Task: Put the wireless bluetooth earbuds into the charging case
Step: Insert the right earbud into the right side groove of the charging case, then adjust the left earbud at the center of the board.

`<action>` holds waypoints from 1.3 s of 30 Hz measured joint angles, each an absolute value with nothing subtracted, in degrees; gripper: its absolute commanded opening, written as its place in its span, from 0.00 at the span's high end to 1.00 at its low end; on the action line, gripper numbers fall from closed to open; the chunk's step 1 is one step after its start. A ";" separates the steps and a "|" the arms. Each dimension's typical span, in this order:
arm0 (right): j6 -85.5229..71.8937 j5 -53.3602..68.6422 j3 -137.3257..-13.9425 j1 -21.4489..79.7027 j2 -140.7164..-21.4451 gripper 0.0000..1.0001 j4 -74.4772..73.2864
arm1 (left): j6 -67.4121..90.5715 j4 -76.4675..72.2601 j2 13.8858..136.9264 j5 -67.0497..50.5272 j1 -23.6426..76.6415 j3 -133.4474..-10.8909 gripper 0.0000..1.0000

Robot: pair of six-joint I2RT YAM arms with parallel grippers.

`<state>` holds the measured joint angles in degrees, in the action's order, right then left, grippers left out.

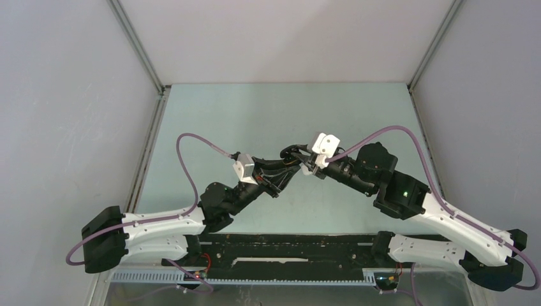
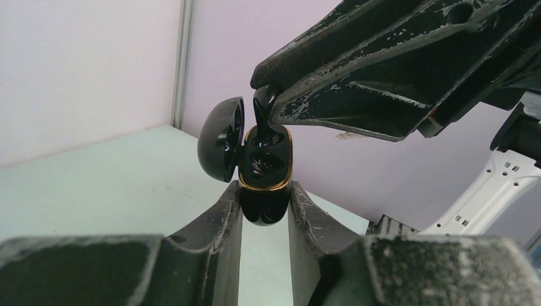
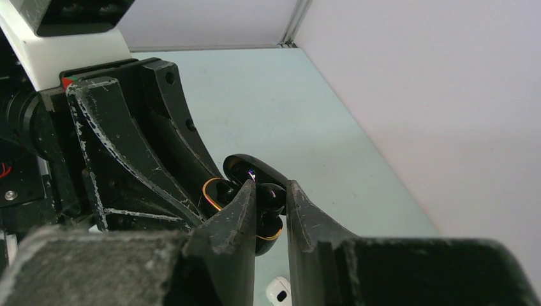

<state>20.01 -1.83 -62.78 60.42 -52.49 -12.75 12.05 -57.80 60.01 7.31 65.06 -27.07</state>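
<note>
A glossy black charging case (image 2: 265, 167) with a gold rim is held upright above the table, its lid (image 2: 223, 137) swung open to the left. My left gripper (image 2: 265, 194) is shut on the case's lower body. My right gripper (image 3: 271, 191) is shut on a black earbud (image 3: 272, 199), one of the wireless bluetooth earbuds. The earbud (image 2: 263, 107) hangs stem-down, its lower end reaching into the case's opening. From the right wrist the case (image 3: 268, 241) shows just behind the fingers. In the top view both grippers (image 1: 295, 157) (image 1: 311, 167) meet at mid-table around the case (image 1: 291, 152).
A small white piece with a dark spot (image 3: 279, 294) lies on the pale green table (image 1: 255, 115) below the right gripper. Grey enclosure walls (image 1: 64, 95) stand on three sides. Purple cables (image 1: 191, 143) arc over both arms.
</note>
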 measured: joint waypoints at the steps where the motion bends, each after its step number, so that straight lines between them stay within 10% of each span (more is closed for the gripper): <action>1: 20.14 -1.89 -62.57 60.49 -52.49 1.00 -12.67 | 12.05 -57.71 59.99 7.33 65.06 -27.07 1.00; 24: 21.39 -1.50 -62.28 60.53 -52.42 0.70 -14.59 | 11.99 -57.12 59.99 8.60 65.06 -27.07 1.00; 32: 19.62 0.03 -62.11 60.53 -52.45 0.21 -15.92 | 11.92 -57.19 59.99 8.80 65.06 -27.05 1.00; 39: 16.75 4.95 -66.59 57.10 -52.25 0.19 -23.22 | 11.51 -57.21 60.01 8.82 65.06 -27.00 1.00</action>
<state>16.75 4.95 -66.59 57.10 -52.25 -23.22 11.51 -57.21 60.01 8.82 65.06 -27.00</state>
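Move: The right hand, still gripping the right earbud at the charging case, has the case's middle roughly 2 cm below it, about 1 cm back and 1 cm to the left. The open lid stands some 3 cm to this hand's left, level with it. A white case lies on the table about 8 cm ahead, 4 cm right and 27 cm below. For the left hand, which holds the charging case, its middle is about 1 cm ahead, 1 cm right and 2 cm above. Down by nearly 2 cm onto the charging case, slowly at first and drifting back about 1 cm, the right hand eases with the earbud and opens its fingers wide to let go. It then starts to back off to the right and slightly up, tipping down some 5 degrees. The left hand keeps its pinch on the case, almost still. ##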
